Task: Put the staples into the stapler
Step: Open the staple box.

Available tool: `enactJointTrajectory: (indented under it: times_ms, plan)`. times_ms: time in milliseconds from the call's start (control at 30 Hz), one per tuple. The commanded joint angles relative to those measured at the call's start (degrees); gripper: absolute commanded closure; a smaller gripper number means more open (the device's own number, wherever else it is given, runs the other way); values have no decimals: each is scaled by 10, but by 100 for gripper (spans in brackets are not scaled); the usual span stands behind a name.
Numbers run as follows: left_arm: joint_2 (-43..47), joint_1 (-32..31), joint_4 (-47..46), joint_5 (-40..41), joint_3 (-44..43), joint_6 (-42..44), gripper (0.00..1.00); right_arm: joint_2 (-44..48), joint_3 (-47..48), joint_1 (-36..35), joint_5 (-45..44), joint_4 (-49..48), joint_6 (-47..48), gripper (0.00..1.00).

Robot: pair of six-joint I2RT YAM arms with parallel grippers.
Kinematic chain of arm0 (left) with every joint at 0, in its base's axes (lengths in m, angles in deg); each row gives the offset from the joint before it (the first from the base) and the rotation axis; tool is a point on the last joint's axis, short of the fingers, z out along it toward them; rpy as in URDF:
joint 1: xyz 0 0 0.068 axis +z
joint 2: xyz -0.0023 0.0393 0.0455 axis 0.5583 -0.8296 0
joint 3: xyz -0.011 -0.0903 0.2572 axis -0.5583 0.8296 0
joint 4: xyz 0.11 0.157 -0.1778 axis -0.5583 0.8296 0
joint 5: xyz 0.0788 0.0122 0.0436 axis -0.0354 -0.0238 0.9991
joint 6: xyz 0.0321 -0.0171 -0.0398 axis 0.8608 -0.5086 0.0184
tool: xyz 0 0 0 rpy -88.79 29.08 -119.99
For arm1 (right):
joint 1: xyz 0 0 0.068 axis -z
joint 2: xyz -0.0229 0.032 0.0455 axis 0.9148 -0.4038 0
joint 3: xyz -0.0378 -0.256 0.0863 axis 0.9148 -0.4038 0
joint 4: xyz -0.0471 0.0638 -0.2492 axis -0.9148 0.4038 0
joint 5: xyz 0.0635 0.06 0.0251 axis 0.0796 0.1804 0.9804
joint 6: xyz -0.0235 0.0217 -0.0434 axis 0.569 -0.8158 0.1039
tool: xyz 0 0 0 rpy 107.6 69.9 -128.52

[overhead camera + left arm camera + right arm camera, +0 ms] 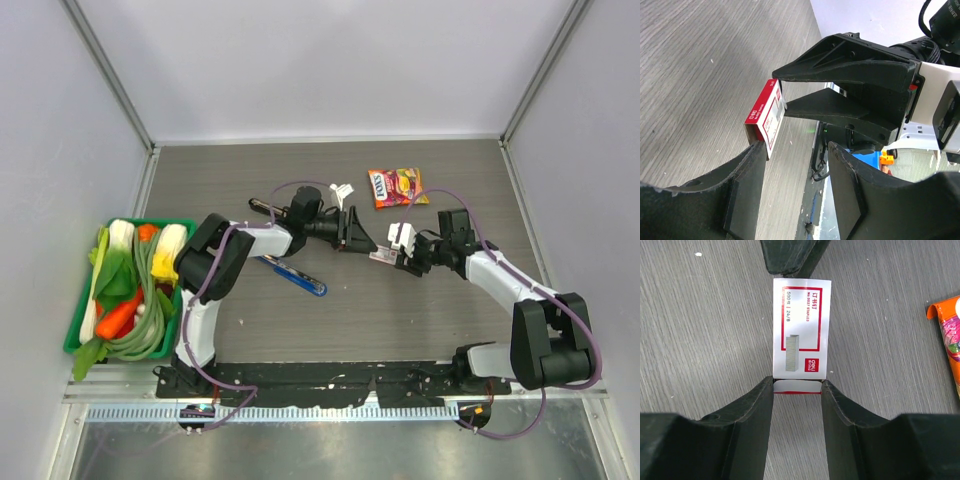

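Observation:
The staples are hidden inside a small white-and-red box (801,327). My right gripper (797,382) is shut on the near end of this box (384,256), holding it just above the table. My left gripper (796,150) faces the right gripper (397,258) from the other side. It stands open with nothing between its fingers, and one fingertip (759,147) touches the far end of the box (765,117). In the top view the left gripper (352,235) is at the table's middle. The blue stapler (262,206) lies in front of the left arm, partly hidden by it.
An orange snack bag (397,186) lies at the back right, and its edge (947,340) also shows in the right wrist view. A small white object (342,190) sits behind the left gripper. A green basket (72,340) of vegetables stands at the far left.

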Motion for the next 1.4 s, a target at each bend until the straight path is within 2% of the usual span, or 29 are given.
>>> enactJointTrajectory:
  times_ms: [0,533,767,867,1000,1133,1233,1367]
  plan:
    - [-1,0,-26,-8,-19,-4,44,2,-1,-3,9,-12,10,55]
    - [-16,-7,-8,-7,-27,10,46,2,2,-16,11,-17,1,54]
    - [-17,-7,-6,-7,-27,13,68,1,2,-20,6,-25,-5,54]
    - [-18,-8,-4,-11,-30,13,72,2,2,-19,6,-28,-7,54]
    - [-21,-12,1,-15,-34,16,72,3,5,-20,9,-31,-13,54]
    - [-15,-15,53,-1,-43,53,74,8,5,-20,12,-29,-14,54]
    - [-12,-16,75,8,-46,72,82,12,5,-20,13,-29,-14,54]
    - [-12,-16,89,19,-47,82,100,13,5,-20,14,-26,-13,55]
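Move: The staple box, held at its near end by the right fingers, reaches toward the left hand: its middle lies about 4 cm right of, 2 cm back from and 2 cm below the left fingers. From the right hand that middle is roughly 3 cm left, 1 cm ahead and 1 cm lower. From the left hand, the chips bag lies some 15 cm ahead and 7 cm right, the blue stapler about 20 cm left and 4 cm back, both about 10 cm below. The staple box's free far end is taken between the left fingers: the left hand sinks about 2 cm and its half-open fingers, pointing right, close nearly shut across the box's thin side, one finger over the printed face. The right hand keeps its pinch on the near end and eases about 1 cm left, carrying the box toward the left hand. ##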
